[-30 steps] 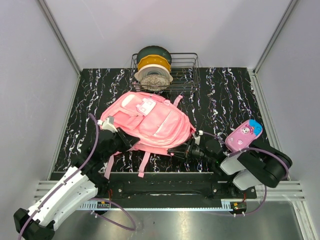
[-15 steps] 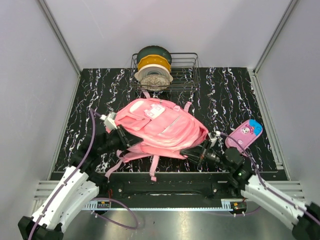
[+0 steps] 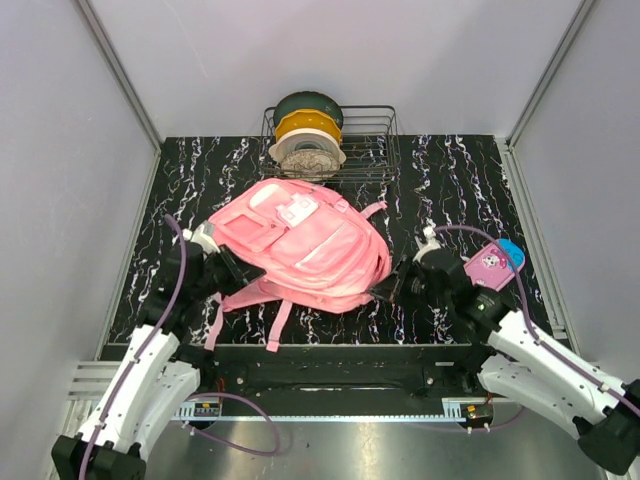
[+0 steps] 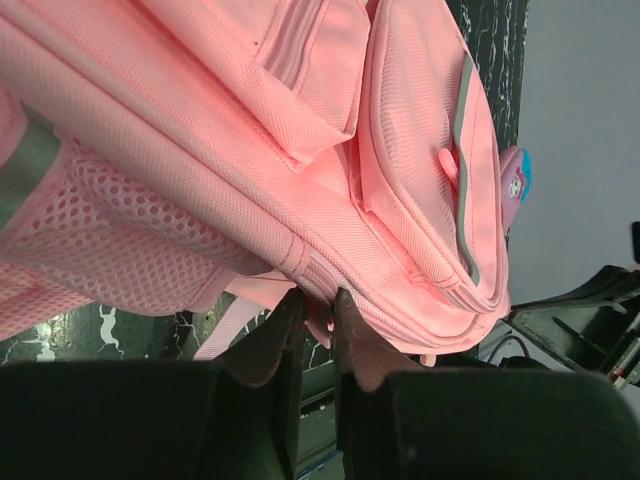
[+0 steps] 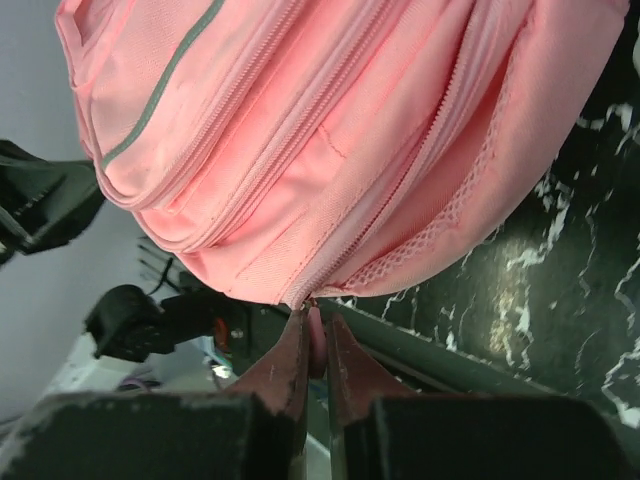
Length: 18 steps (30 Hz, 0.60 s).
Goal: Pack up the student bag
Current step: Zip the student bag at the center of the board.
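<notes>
The student bag (image 3: 300, 245), a large soft pink backpack, lies across the middle of the black marbled table, its straps trailing toward the near edge. My left gripper (image 3: 235, 270) is at the bag's left lower side. In the left wrist view the gripper (image 4: 318, 312) is shut on a fold of the bag (image 4: 300, 150) at its seam. My right gripper (image 3: 385, 292) is at the bag's right lower corner. In the right wrist view the gripper (image 5: 316, 335) is shut on a small pink zip pull at the end of a zip line of the bag (image 5: 330, 130).
A small pink pencil case (image 3: 490, 268) with a blue end lies right of the bag, beside my right arm. At the back stands a wire dish rack holding plates and bowls. Grey walls close in the table on three sides.
The bag has shifted left and settled flatter between both grippers. My left gripper drew back to the left, and my right arm swung so its gripper sits further right and up.
</notes>
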Tool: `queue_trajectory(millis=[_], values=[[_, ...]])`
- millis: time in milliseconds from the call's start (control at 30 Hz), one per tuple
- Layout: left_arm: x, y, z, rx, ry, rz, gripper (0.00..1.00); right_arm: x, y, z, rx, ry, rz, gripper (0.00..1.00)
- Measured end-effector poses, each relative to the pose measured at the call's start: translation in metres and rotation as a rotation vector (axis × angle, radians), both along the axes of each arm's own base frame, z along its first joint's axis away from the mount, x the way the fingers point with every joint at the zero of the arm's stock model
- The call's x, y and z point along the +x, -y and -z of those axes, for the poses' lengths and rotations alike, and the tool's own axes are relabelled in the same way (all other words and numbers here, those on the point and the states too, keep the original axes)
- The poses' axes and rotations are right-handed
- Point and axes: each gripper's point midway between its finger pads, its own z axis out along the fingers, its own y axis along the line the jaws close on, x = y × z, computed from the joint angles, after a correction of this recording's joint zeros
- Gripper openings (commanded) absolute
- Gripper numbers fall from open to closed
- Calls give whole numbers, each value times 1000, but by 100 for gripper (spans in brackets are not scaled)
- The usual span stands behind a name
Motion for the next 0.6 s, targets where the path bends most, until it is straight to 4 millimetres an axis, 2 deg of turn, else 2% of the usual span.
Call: queue_trajectory(millis=[67, 100, 133, 167, 200, 233, 267, 300, 367, 433, 600], values=[[4, -3, -5, 1, -7, 0, 0, 9, 1, -6, -79, 60, -32, 0], [5, -2, -11, -15, -3, 15, 4, 12, 0, -9, -112, 89, -55, 0], [9, -6, -10, -21, -18, -1, 14, 15, -1, -10, -135, 112, -77, 0], [12, -8, -12, -38, -27, 3, 55, 17, -2, -11, -154, 138, -103, 0], [13, -9, -12, -49, -39, 8, 66, 17, -4, -10, -164, 157, -129, 0], [13, -9, -11, -52, -44, 18, 73, 17, -5, -10, -171, 173, -148, 0], [16, -11, -10, -40, -38, 15, 85, 16, -3, -7, -192, 180, -161, 0], [21, -18, -13, -28, -19, -10, 92, 15, 3, 2, -229, 175, -165, 0], [28, -27, -24, -11, 31, -41, 98, 11, 13, 19, -283, 149, -169, 0], [28, -29, -38, -8, 91, -48, 99, 7, 20, 31, -321, 132, -178, 0], [8, -23, -72, -53, 237, -38, 99, 4, 22, 36, -333, 133, -194, 0]])
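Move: My left hand still pinches the student bag's near-left edge. The bag's middle lies about 9 cm to its right, 6 cm ahead and some 4 cm lower; the zipper pull is roughly 24 cm to its right and 5 cm nearer me. My right hand already grips that pull at the bag's near-right corner, the bag's middle being about 15 cm to its left, 10 cm ahead and 4 cm lower. The pencil case lies some 27 cm to its right, 5 cm ahead and 10 cm lower. I carry my left hand about 4 cm forward and left with the bag's edge, open the fingers wide to let go, then lift clear to some 7 cm above the start, easing back a little. My right hand keeps its pinch on the zipper pull, nudges forward, then draws it down and to the right by about 5 cm, the wrist rolling over some 20 degrees. ##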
